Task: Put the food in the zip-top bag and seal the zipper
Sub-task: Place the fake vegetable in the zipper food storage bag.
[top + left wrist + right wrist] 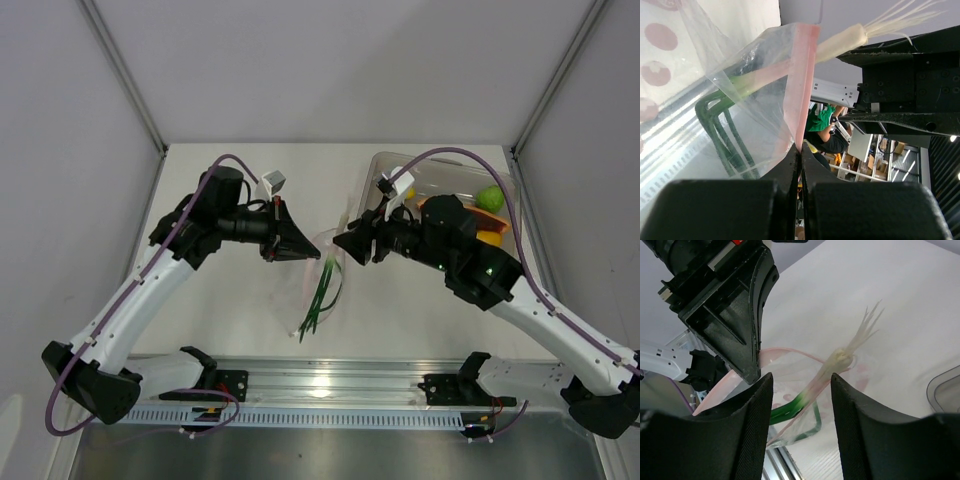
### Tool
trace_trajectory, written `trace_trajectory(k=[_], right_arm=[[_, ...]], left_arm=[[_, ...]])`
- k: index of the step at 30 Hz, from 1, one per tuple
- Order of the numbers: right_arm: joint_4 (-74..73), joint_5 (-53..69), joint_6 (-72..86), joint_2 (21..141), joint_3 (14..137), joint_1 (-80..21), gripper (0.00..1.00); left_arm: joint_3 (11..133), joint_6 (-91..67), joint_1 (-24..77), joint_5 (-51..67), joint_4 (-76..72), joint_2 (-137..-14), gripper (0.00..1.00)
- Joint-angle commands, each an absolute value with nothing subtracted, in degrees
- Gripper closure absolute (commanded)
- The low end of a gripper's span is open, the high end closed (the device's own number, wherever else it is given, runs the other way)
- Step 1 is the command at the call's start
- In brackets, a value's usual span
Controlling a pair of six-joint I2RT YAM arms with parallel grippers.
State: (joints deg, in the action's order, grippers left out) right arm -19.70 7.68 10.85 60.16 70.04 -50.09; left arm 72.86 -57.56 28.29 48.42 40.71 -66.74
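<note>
My left gripper [313,254] is shut on the pink-red zipper [801,75] edge of the clear zip-top bag [326,268] and holds it up off the table. The thin green vegetable [320,293] hangs inside the bag, and its white root end [847,38] sticks out past the mouth. My right gripper [342,244] is open and empty, just right of the bag mouth. In the right wrist view, the vegetable [807,396] lies between my open fingers [752,430]. The green lime [489,197] and a reddish piece [490,238] lie in the tray, partly hidden by the right arm.
A rigid clear tray [385,165] stands at the back right; its corner shows in the right wrist view [946,390]. A metal rail [330,385] runs along the near table edge. Grey walls enclose the table on three sides.
</note>
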Motion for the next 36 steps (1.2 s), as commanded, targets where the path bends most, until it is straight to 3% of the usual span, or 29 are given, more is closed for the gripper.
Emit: trace_trajectory(k=[1, 17, 20, 23, 25, 26, 29, 36], right_arm=[[-15.9, 9.7, 9.1, 61.5, 70.4, -49.0, 0.49], [-12.6, 13.4, 8.6, 64.3, 69.7, -44.3, 0.51], [-12.1, 14.8, 8.2, 65.6, 69.9, -43.9, 0.63], [-11.8, 15.9, 7.8, 66.0, 69.4, -43.7, 0.65], [-11.2, 16.4, 7.7, 66.2, 69.3, -43.2, 0.73], [-10.8, 16.4, 7.7, 66.3, 69.3, -43.2, 0.84], [-10.3, 17.1, 6.2, 65.7, 69.5, -43.0, 1.0], [-2.3, 16.0, 0.7, 57.8, 65.4, -44.6, 1.0]], left_arm=[[72.6, -58.5, 27.9, 50.4, 38.3, -65.2, 0.99], [71.7, -59.1, 27.9, 51.2, 37.1, -65.0, 0.99], [71.5, -59.2, 27.9, 51.6, 36.7, -65.1, 0.99], [71.4, -59.9, 27.9, 51.9, 36.0, -65.1, 0.99], [71.2, -60.4, 27.9, 52.6, 35.2, -65.2, 0.99], [71.2, -60.6, 27.9, 52.7, 35.2, -65.3, 0.99], [70.8, -61.7, 27.9, 53.3, 34.5, -65.1, 0.99], [68.6, -67.1, 27.9, 55.6, 30.2, -64.4, 0.99]])
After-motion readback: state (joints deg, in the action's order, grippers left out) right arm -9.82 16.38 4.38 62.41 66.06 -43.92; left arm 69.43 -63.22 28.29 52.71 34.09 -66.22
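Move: The green onion's white root end stands out of the bag mouth roughly 4 cm ahead of the open right hand, 1 cm to its left and 2 cm lower; the bag mouth is some 2 cm ahead, 4 cm left and 4 cm below that hand. The tray's middle lies about 11 cm ahead, 17 cm right, well below. From the left hand, still pinching the bag's pink rim, the root end is about 5 cm ahead, 5 cm right and 2 cm up. Right hand goes about 4 cm forward and down, pinches the onion's root end, then eases back and up. ##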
